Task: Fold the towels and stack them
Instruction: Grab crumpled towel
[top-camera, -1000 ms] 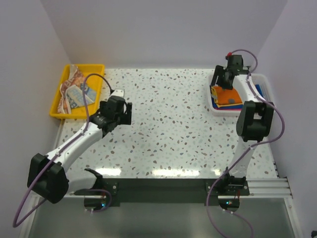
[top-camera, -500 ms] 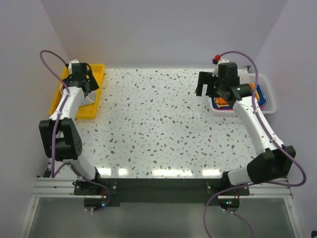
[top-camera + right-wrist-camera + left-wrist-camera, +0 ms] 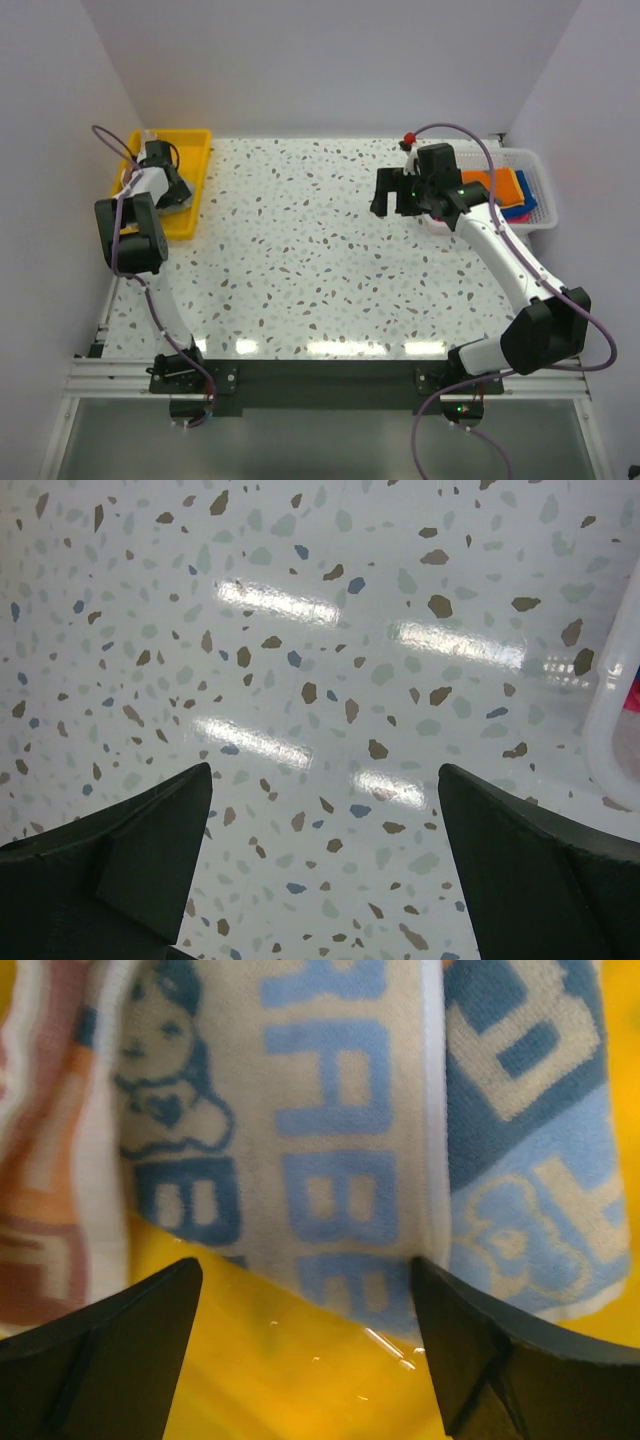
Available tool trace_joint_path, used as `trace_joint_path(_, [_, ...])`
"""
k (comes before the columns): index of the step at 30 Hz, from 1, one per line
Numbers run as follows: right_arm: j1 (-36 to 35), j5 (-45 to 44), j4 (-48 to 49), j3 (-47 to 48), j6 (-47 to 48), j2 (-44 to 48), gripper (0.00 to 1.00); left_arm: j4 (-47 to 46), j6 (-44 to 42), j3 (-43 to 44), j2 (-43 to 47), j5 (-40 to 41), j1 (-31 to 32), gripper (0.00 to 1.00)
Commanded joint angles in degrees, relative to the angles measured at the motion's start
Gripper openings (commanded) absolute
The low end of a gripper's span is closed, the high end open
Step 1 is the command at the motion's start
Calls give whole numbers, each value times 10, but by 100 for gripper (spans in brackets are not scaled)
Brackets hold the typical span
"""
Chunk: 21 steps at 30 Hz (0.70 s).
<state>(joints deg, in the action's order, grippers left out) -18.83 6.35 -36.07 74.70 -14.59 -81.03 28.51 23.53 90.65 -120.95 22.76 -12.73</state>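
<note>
The orange-blue towel (image 3: 340, 1110) with white print lies in the yellow tray (image 3: 195, 140). In the left wrist view it fills the upper half. My left gripper (image 3: 305, 1335) is open low over the tray floor, its right fingertip at the towel, just past its near edge, and the towel's edge reaches between the fingers. In the top view that gripper (image 3: 168, 190) covers most of the towel. An orange towel (image 3: 495, 184) lies on a blue one (image 3: 516, 210) in the white basket (image 3: 535, 160). My right gripper (image 3: 390, 195) hangs open over bare table left of the basket.
The left wall stands close beside the tray. In the right wrist view my gripper (image 3: 325, 850) looks down on speckled tabletop, with the basket's corner (image 3: 612, 730) at the right edge. The back wall runs behind both containers.
My left arm swung from the table into the yellow tray and came down at the printed towel. My right gripper opened, left the basket and moved left over the table.
</note>
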Motion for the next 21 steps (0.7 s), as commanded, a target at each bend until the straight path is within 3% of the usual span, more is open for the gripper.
trace_joint_path(1, [-2, 33, 21, -1, -7, 18, 98, 14, 13, 36, -47, -3, -2, 89])
trace_joint_path(3, [-2, 33, 21, -3, -8, 18, 98, 15, 17, 36, -60, -8, -3, 83])
trace_joint_path(4, [-2, 32, 23, -3, -8, 19, 99, 15, 18, 34, -66, -12, -3, 64])
trace_joint_path(6, [-2, 31, 21, -6, -6, 21, 98, 11, 21, 25, -68, -17, -3, 48])
trace_joint_path(7, [-2, 29, 21, -6, -6, 22, 98, 8, 20, 24, -65, -19, -3, 23])
trace_joint_path(10, [-3, 29, 18, -8, -4, 25, 98, 17, 14, 35, -44, -25, -3, 0])
trace_joint_path(16, [-2, 28, 27, -12, -5, 40, 98, 65, 6, 117, 41, -56, 20, 0])
trace_joint_path(21, [-2, 9, 30, -12, -4, 61, 98, 132, 3, 240, 100, -80, 102, 0])
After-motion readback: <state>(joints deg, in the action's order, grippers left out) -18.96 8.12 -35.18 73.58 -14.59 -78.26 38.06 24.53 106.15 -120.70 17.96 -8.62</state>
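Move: The crumpled pale towel with blue letters lies in the yellow basket right under the left fingers, its middle about 2 cm ahead, 3 cm to the left and 2 cm below. Its brown-and-orange neighbour lies about 9 cm left of the left hand and 1 cm back; the basket's right wall stands roughly 8 cm to the right and 2 cm ahead. From the right hand, the lettered towel lies some 52 cm left, 10 cm ahead and 19 cm lower. Forward and down by about 1.5 cm, the left hand settles onto the near edge of the lettered towel while its fingers close from nearly wide open and pinch the cloth. Keeping that pinch, it then lifts with growing speed, some 9 cm up, drifting to the right and forward as it rises above the basket. ##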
